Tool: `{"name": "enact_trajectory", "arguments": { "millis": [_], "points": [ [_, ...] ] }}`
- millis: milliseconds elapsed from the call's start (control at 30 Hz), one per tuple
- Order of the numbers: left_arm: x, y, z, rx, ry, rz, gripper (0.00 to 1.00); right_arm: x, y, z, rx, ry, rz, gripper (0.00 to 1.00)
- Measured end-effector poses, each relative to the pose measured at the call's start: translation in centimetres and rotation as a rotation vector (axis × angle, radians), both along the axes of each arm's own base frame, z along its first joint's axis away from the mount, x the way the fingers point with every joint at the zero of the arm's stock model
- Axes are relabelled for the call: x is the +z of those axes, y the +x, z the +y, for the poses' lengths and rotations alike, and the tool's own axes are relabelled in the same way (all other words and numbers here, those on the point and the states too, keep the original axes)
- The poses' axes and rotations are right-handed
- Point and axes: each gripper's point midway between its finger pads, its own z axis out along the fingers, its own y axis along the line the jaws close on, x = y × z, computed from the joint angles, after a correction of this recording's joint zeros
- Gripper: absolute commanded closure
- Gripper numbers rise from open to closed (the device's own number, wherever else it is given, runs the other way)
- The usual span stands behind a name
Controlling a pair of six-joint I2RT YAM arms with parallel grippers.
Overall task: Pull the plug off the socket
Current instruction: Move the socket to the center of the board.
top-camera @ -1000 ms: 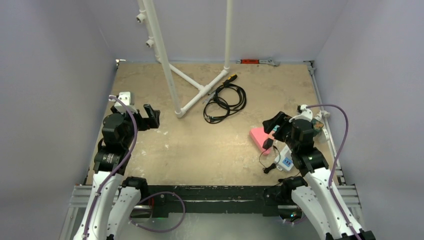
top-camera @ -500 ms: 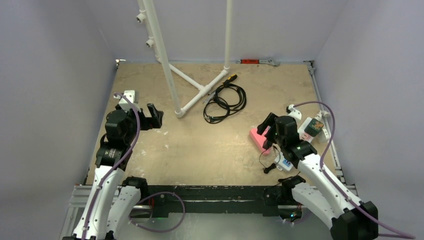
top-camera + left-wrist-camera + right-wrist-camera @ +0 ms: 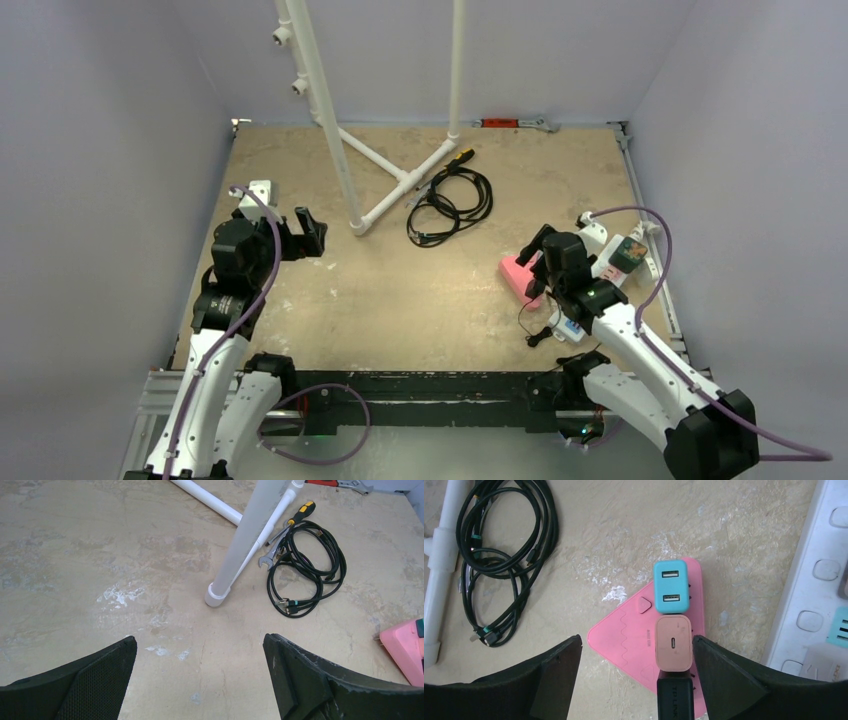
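Observation:
A pink triangular socket [image 3: 624,635] lies flat on the table, seen right of centre [image 3: 513,270] in the top view. Three plugs sit in a row in it: a blue USB plug [image 3: 670,586], a salmon USB-C plug [image 3: 674,642] and a black TP-LINK plug [image 3: 675,697]. My right gripper [image 3: 636,642] hangs open just above the socket and holds nothing. The salmon and black plugs stand between its fingers, close against the right one. My left gripper [image 3: 200,642] is open and empty over bare table at the far left [image 3: 305,232].
A white power strip [image 3: 819,580] with more plugs lies just right of the socket. A coiled black cable [image 3: 450,205], a yellow-handled screwdriver [image 3: 462,157] and a wrench [image 3: 270,557] lie at the back centre beside a white pipe frame [image 3: 345,150].
My right arm has come down over the pink socket, and its jaws have spread wider. The left arm has barely shifted.

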Motion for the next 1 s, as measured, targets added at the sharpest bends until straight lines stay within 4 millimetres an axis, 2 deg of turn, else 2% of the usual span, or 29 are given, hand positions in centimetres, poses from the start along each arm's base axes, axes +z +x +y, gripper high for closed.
{"name": "enact_trajectory", "arguments": {
  "millis": [133,267,400,600,767,1000],
  "points": [
    [0.0,0.0,0.0,0.000,0.000,0.000,0.02,-0.3,0.1,-0.5,-0.030,-0.017,0.006,0.16],
    [0.0,0.0,0.0,0.000,0.000,0.000,0.02,-2.2,0.2,-0.6,-0.040,-0.050,0.077,0.19],
    [0.0,0.0,0.0,0.000,0.000,0.000,0.02,-4.2,0.0,-0.4,-0.027,-0.081,0.151,0.29],
    [0.0,0.0,0.0,-0.002,0.000,0.001,0.02,-4.3,-0.1,0.5,0.024,-0.075,0.156,0.43],
    [0.0,0.0,-0.2,-0.013,-0.004,0.002,0.02,-4.8,-0.2,2.4,0.107,-0.077,0.171,0.51],
    [-0.4,0.1,-0.3,-0.015,-0.003,0.016,0.02,-5.8,-1.4,7.3,0.274,-0.105,0.200,0.64]
  ]
}}
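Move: The pink socket lies almost straight below the right hand, some 8 cm down and 1 cm ahead and left. On it, about 6 cm below the hand, stand three blocks, each roughly 1 cm to its right: the black plug 2 cm back, the peach adapter 1 cm ahead, the teal adapter 5 cm ahead. The white power strip lies level, about 12 cm right and 9 cm down. From the left hand the socket is some 36 cm right, roughly level, 20 cm down. The right fingers come to pinch the upright blocks on the pink socket from left and right, where the peach adapter meets the black plug. The hand sinks about 4 cm onto them, tipping down slightly, and closes to half its opening. It then sweeps about 7 cm left towards the board's centre, easing slightly lower and back and turning some 15–20 degrees counter-clockwise. ##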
